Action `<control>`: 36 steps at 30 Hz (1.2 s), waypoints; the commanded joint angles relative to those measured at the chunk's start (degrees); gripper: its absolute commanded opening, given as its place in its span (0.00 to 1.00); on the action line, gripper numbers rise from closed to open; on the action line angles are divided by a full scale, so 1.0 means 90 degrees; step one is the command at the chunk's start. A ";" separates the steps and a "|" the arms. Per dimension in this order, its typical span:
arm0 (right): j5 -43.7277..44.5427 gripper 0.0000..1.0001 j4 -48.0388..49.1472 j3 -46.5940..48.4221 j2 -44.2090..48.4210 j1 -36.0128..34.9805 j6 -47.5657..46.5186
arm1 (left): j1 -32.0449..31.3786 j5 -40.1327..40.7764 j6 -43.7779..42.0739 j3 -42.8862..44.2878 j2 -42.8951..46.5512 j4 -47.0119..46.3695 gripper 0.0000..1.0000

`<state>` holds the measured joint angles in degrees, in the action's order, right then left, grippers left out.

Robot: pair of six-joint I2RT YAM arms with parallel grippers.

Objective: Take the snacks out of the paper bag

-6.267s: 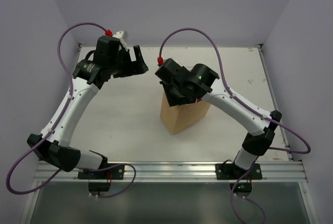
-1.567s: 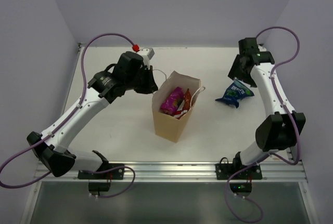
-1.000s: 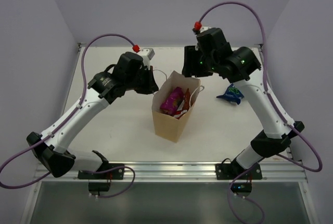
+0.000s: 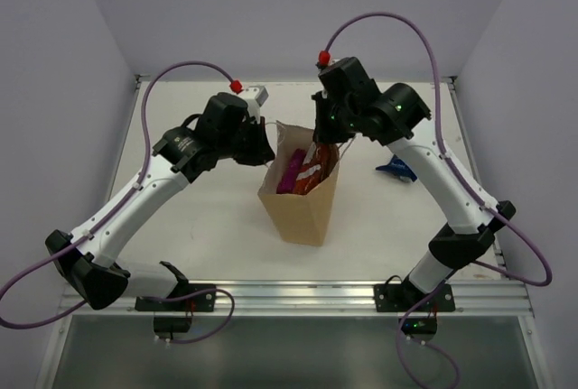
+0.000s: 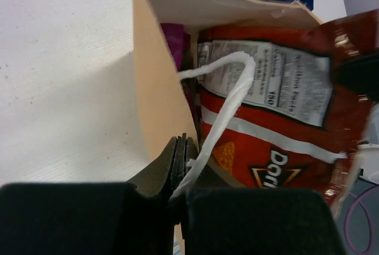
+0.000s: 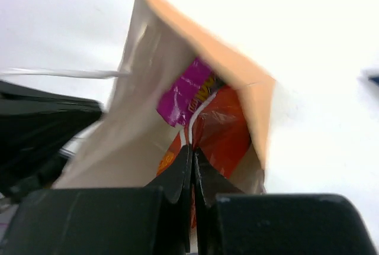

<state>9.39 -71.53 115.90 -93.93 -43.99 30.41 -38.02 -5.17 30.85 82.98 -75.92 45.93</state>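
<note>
The tan paper bag (image 4: 302, 208) stands mid-table, leaning a little. My left gripper (image 4: 265, 152) is shut on the bag's left rim (image 5: 155, 95), and the white cord handle (image 5: 228, 98) loops just beside its jaws. My right gripper (image 4: 322, 147) reaches into the bag mouth and is shut on the top edge of the red-orange Doritos bag (image 6: 224, 128), which stands high in the opening (image 5: 278, 131). A purple packet (image 6: 183, 92) sits to the left of it inside the paper bag. The blue packet (image 4: 395, 170) lies on the table to the right of the bag.
The white table (image 4: 199, 217) is walled by lilac panels at the back and on both sides. A metal rail (image 4: 289, 297) with both arm bases runs along the near edge. My right arm arches over the blue packet.
My right gripper has dropped from above the bag's far rim into the mouth and shut on the Doritos bag. The paper bag has tilted slightly. My left gripper kept its hold.
</note>
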 commanded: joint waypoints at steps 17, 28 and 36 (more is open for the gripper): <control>-0.0301 0.00 0.0583 0.1801 0.0153 0.0083 -0.0479 | -0.0024 -0.0529 0.0049 0.0116 0.0154 -0.0895 0.00; -0.0018 0.00 0.1843 0.2611 0.0631 0.0093 -0.0830 | -0.0033 -0.0041 0.0039 -0.0070 0.0174 -0.0445 0.00; 0.2488 0.00 0.2176 0.2017 0.1471 0.0636 -0.1387 | -0.0033 0.0271 0.0078 0.0047 0.0232 -0.0241 0.00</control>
<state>18.09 -56.95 135.79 -84.38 -42.04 21.47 -38.33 -4.89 30.92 81.95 -75.77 42.50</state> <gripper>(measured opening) 0.011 0.020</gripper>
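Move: The right hand, already shut on the top of the red Doritos packet, has the packet's middle about 11 cm straight below it, inside the paper bag. Beside it in the bag lies the purple packet, some 3 cm ahead, 6 cm left and 18 cm below the hand. The blue packet, by the free table, is about 12 cm ahead, 32 cm right and 28 cm down; from the left hand, it is 14 cm ahead, 44 cm right and 25 cm down. Keeping its pinch on the red packet's top end, the right hand pulls it up out of the paper bag, some 23 cm in two pulls with a brief halt about halfway, then veers right about 6 cm as it finishes rising, its fingers tipping up roughly 40 degrees. The left hand stays shut on the bag's handle, giving a little to the right and coming mostly back. ##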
